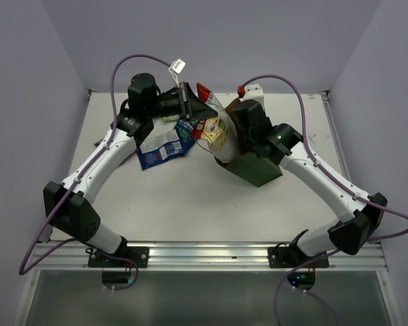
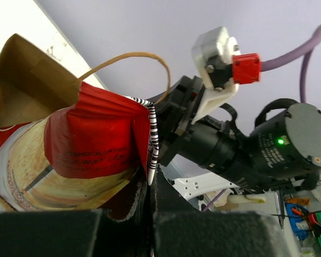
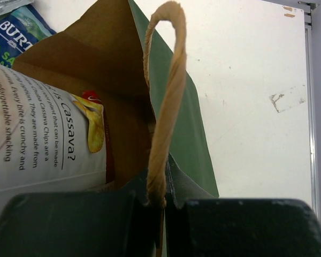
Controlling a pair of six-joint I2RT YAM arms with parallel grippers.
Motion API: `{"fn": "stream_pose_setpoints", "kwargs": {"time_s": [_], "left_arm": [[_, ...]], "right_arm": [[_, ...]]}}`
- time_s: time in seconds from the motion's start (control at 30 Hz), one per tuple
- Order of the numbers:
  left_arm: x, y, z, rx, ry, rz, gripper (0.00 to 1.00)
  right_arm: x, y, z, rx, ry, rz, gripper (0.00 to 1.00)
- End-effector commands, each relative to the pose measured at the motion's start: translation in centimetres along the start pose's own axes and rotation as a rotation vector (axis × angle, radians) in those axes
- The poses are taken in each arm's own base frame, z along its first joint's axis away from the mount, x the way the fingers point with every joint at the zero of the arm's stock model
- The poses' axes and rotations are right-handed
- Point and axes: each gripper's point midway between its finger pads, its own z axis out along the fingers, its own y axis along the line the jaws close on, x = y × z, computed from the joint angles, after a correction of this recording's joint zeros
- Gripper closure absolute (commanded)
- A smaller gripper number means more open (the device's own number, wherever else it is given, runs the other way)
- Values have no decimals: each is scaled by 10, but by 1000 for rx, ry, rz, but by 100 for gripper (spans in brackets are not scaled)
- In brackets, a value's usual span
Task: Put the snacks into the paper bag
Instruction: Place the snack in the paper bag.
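The dark green paper bag (image 1: 257,170) lies tilted at mid table, mouth toward the left. My right gripper (image 1: 243,117) is shut on its rim by the tan handle (image 3: 163,123); the brown inside shows (image 3: 96,48). The large white-red-yellow chip bag (image 1: 216,132) sticks half into the bag's mouth. My left gripper (image 1: 190,102) is shut on its red top seam (image 2: 104,136). The chip bag's white printed side shows in the right wrist view (image 3: 40,144). A blue-white packet (image 1: 164,146) lies on the table to the left. Other packets are hidden.
A green-blue packet edge (image 1: 170,119) peeks out under the left arm. Purple cables loop above both arms. The table's back edge and walls are close behind the grippers. The metal rail runs along the near edge (image 1: 204,255).
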Motion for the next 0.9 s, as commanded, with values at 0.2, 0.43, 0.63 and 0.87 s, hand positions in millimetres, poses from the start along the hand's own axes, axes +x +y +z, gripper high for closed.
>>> {"fn": "stream_pose_setpoints", "kwargs": {"time_s": [0.2, 0.43, 0.63, 0.87], "left_arm": [[11, 18, -1, -154, -70, -32, 100], [29, 40, 6, -292, -82, -80, 100], [49, 77, -3, -467, -71, -121, 99], [77, 104, -15, -609, -34, -190, 96]], "right_arm": [[-17, -2, -12, -18, -53, 93, 100], [-15, 0, -10, -18, -46, 109, 100], [-13, -3, -10, -4, -47, 113, 100], [-9, -12, -10, 40, -48, 112, 100]]}}
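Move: The left hand holds the chip packet by its top, the packet's lower end already in the paper bag's mouth; the middle of that mouth lies about 7 cm to this hand's right, level with it fore and aft, and some 14 cm below. The blue packet lies on the table about 11 cm ahead and 13 cm left, the green packet some 13 cm beyond the blue one. From the right hand, pinching the bag's rim and handle, the mouth is about 6 cm left, 2 cm back and 4 cm below. Down, almost straight, the left hand lowers the gripped packet about 12 cm towards the bag's mouth, the wrist turning as it sinks: the fingers tip down some 25 degrees and swing counter-clockwise about 20, from pointing right to right-and-forward. They keep their pinch on the packet's top. The right hand stays put, rolling only slightly, and still holds the rim and handle. ##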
